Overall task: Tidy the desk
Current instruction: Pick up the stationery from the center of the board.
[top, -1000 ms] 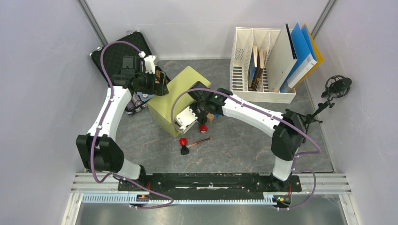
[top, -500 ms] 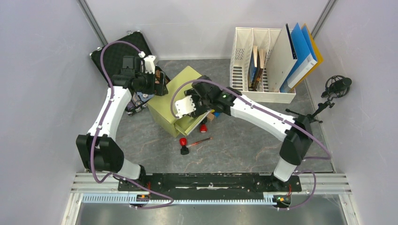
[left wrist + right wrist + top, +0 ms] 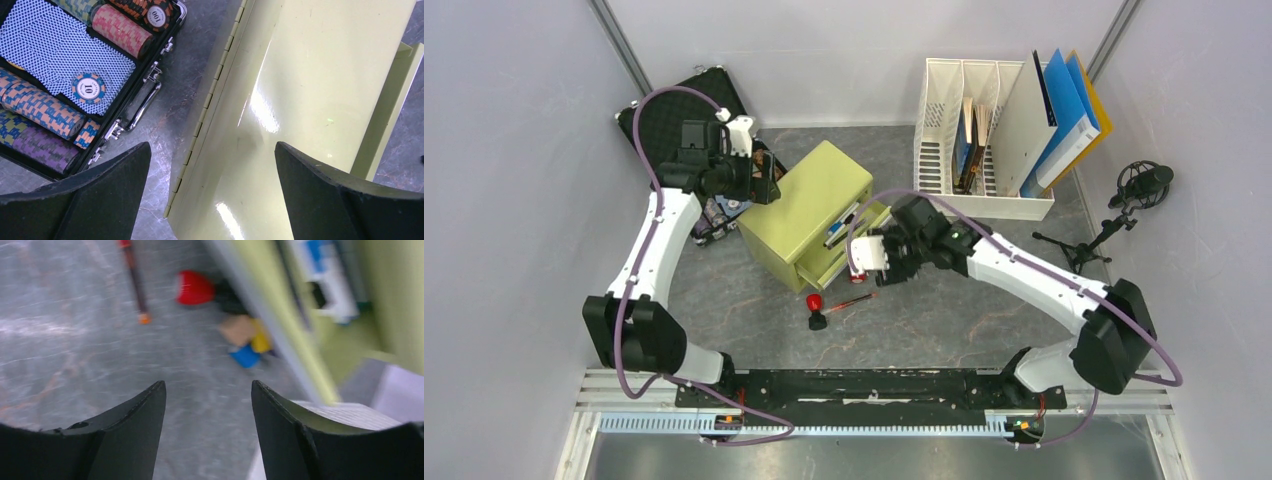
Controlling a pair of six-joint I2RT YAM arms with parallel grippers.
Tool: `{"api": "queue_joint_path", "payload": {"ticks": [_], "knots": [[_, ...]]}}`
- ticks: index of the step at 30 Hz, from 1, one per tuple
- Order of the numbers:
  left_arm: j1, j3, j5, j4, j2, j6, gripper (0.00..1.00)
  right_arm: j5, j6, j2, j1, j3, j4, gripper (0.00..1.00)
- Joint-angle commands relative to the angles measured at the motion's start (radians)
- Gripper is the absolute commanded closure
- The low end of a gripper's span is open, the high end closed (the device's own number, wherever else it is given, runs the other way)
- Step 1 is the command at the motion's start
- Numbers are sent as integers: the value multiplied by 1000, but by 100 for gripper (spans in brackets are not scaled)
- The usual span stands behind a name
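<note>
The desk [image 3: 944, 310] is a dark grey marbled surface. On it stands a yellow-green drawer cabinet [image 3: 799, 200] with its front drawers [image 3: 844, 235] pulled out and pens lying inside. My left gripper [image 3: 759, 182] hovers open over the cabinet's back left edge [image 3: 235, 100], holding nothing. My right gripper [image 3: 864, 268] is open and empty just right of the drawers, above bare desk [image 3: 150, 365]. A red stamp [image 3: 195, 287], a red pen [image 3: 134, 275] and small coloured blocks [image 3: 247, 342] lie ahead of it in the blurred right wrist view.
An open poker chip case [image 3: 686, 125] lies left of the cabinet, its chips [image 3: 45, 107] in rows. A white file rack [image 3: 969, 150] with blue and yellow folders [image 3: 1072, 110] stands at the back right. A microphone on a tripod [image 3: 1136, 190] is at the right edge.
My right gripper has opened and drawn back to the right, away from the cabinet front. The drawers now show pulled out with pens inside. The left arm has not moved.
</note>
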State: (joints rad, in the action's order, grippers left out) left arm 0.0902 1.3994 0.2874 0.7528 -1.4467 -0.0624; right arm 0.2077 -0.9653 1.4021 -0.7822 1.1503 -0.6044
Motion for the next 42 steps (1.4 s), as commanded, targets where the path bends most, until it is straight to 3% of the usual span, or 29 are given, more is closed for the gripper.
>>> {"api": "queue_joint_path", "payload": {"ticks": [1,13,25,38,42], "knots": [[-7,-4,-16,-39,30,-41,0,176,42,-4,3,-140,57,32],[-8,-15,-8,-40,26,-37,0,241,50,208,-59,-179,246,40],[-8,-17,7,-40,20,-30,0,263,43,280,-74,-183,269,52],[-9,-22,4,-42,25,-30,0,241,32,335,-74,-190,279,54],[-9,-23,6,-41,26,-31,0,227,24,353,-74,-181,259,59]]}}
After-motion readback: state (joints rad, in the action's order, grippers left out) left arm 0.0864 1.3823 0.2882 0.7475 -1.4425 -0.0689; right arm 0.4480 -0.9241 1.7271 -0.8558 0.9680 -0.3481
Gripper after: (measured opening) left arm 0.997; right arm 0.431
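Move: The red-and-black pen lies below the right hand: its middle is about 7 cm back, 9 cm to the left and 17 cm down. The near stamp, red end towards the pen, stands roughly 8 cm forward of the pen's middle and 2 cm to the right of it; the other stamp lies some 9 cm back and 18 cm left of the hand. From the left hand the pen is about 22 cm back, 18 cm right and 23 cm down. The right hand sinks about 15 cm, drawing back some 6 cm to the pen's orange end, fingers partly closing. ##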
